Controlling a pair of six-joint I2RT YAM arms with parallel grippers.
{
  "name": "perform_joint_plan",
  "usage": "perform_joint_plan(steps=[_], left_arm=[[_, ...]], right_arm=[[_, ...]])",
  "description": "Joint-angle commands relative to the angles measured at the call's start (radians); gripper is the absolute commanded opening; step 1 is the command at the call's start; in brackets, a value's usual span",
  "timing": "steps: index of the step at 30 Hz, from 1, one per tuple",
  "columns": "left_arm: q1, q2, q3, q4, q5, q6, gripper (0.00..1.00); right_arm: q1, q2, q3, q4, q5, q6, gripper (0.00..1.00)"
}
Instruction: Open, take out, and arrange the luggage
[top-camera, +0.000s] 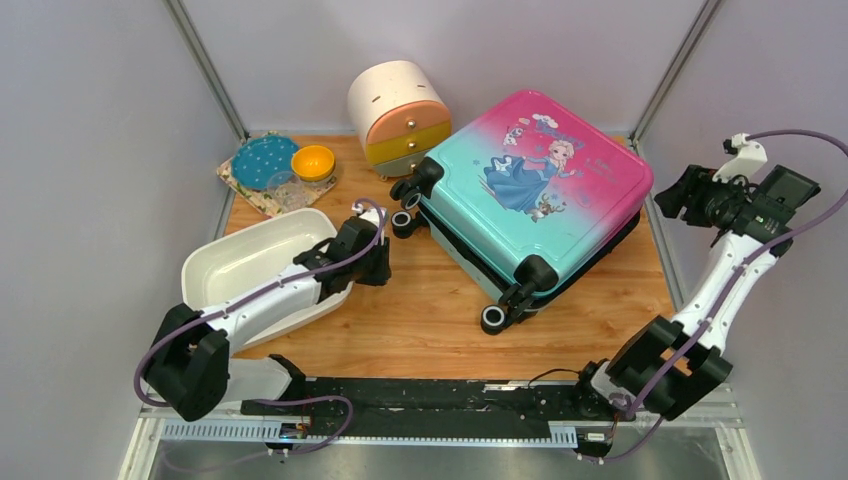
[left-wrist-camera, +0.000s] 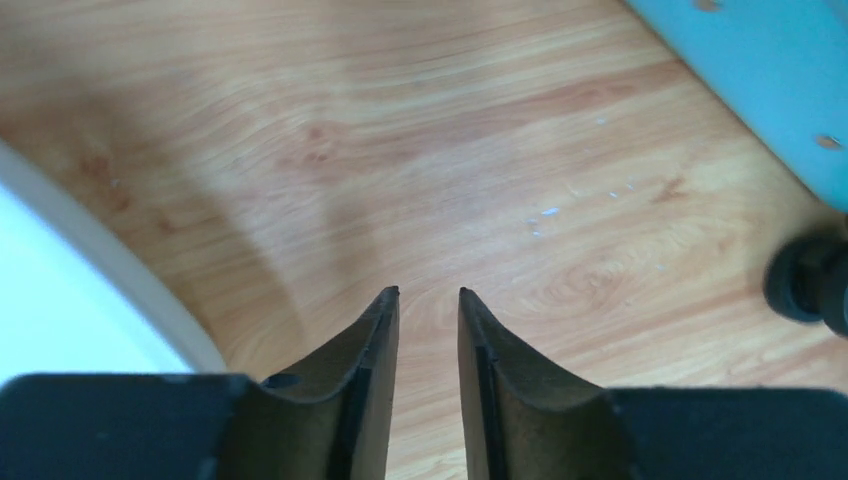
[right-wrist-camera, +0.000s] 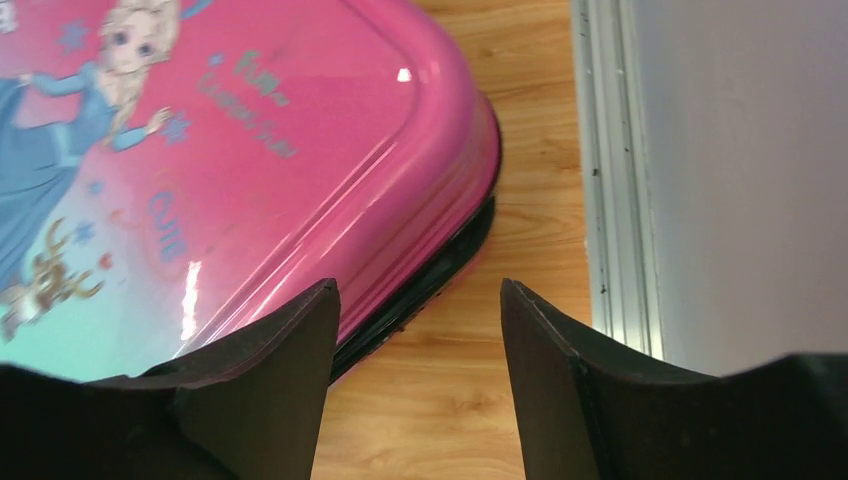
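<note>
The luggage (top-camera: 530, 195), a pink-to-teal hard shell with a princess print and black wheels, lies flat at the table's back right. A dark seam runs between its two shells. My left gripper (top-camera: 387, 264) sits low over the wood, left of the wheels, beside the basin. In the left wrist view its fingers (left-wrist-camera: 428, 292) stand a narrow gap apart with only bare wood between them. The teal shell (left-wrist-camera: 760, 70) and one wheel (left-wrist-camera: 810, 285) lie ahead to the right. My right gripper (top-camera: 672, 195) hovers off the luggage's pink right corner (right-wrist-camera: 300, 150), jaws (right-wrist-camera: 418, 285) wide and empty.
A white plastic basin (top-camera: 255, 265) lies under my left arm, its rim (left-wrist-camera: 120, 275) at that wrist view's left. A round cream drawer cabinet (top-camera: 398, 115) stands behind the luggage. A mat with a teal plate (top-camera: 262, 160) and orange bowl (top-camera: 313, 162) is back left. A metal rail (right-wrist-camera: 610, 170) edges the right wall.
</note>
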Motion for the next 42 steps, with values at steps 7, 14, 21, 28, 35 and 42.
perform_joint_plan(steps=[7,14,21,28,35,42], left_arm=[[-0.001,-0.013,-0.030,0.194,0.211,0.079,0.56],[-0.001,-0.011,-0.067,0.240,0.205,0.069,0.58],[0.000,-0.041,-0.136,0.367,0.274,0.079,0.65],[0.002,-0.019,-0.142,0.382,0.256,0.045,0.66],[0.040,0.035,-0.099,0.388,0.214,-0.006,0.66],[0.045,0.076,-0.034,0.459,0.251,0.065,0.65]], right_arm=[[0.188,0.285,0.151,0.395,0.544,0.162,0.53],[0.264,0.574,0.380,0.449,0.638,0.144,0.50],[0.335,0.857,0.775,0.183,0.450,0.014,0.48],[0.443,0.914,0.729,0.023,0.596,0.026,0.48],[0.451,0.963,0.616,-0.137,0.334,-0.003,0.45],[0.445,0.657,0.184,-0.163,0.262,-0.094,0.41]])
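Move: The suitcase lies flat, its middle about 9 cm ahead of the right hand, 26 cm to its left and 17 cm below. From the left hand, that middle is roughly 15 cm ahead and 29 cm to the right, some 3 cm higher. Also from the left hand, the far wheels stand about 14 cm ahead and 5 cm right, the near wheels 8 cm back and 22 cm right, and the white tray 3 cm ahead and 24 cm left. Forward some 25 cm, the right hand swings out around the suitcase's right side, then comes in and down beside its pink end, tipping down nearly 30 degrees and narrowing its fingers; still sinking, it draws back about 8 cm with a finger bearing on that end by the carry handle. The left hand opens and shifts about 4 cm right, towards the wheel end. ##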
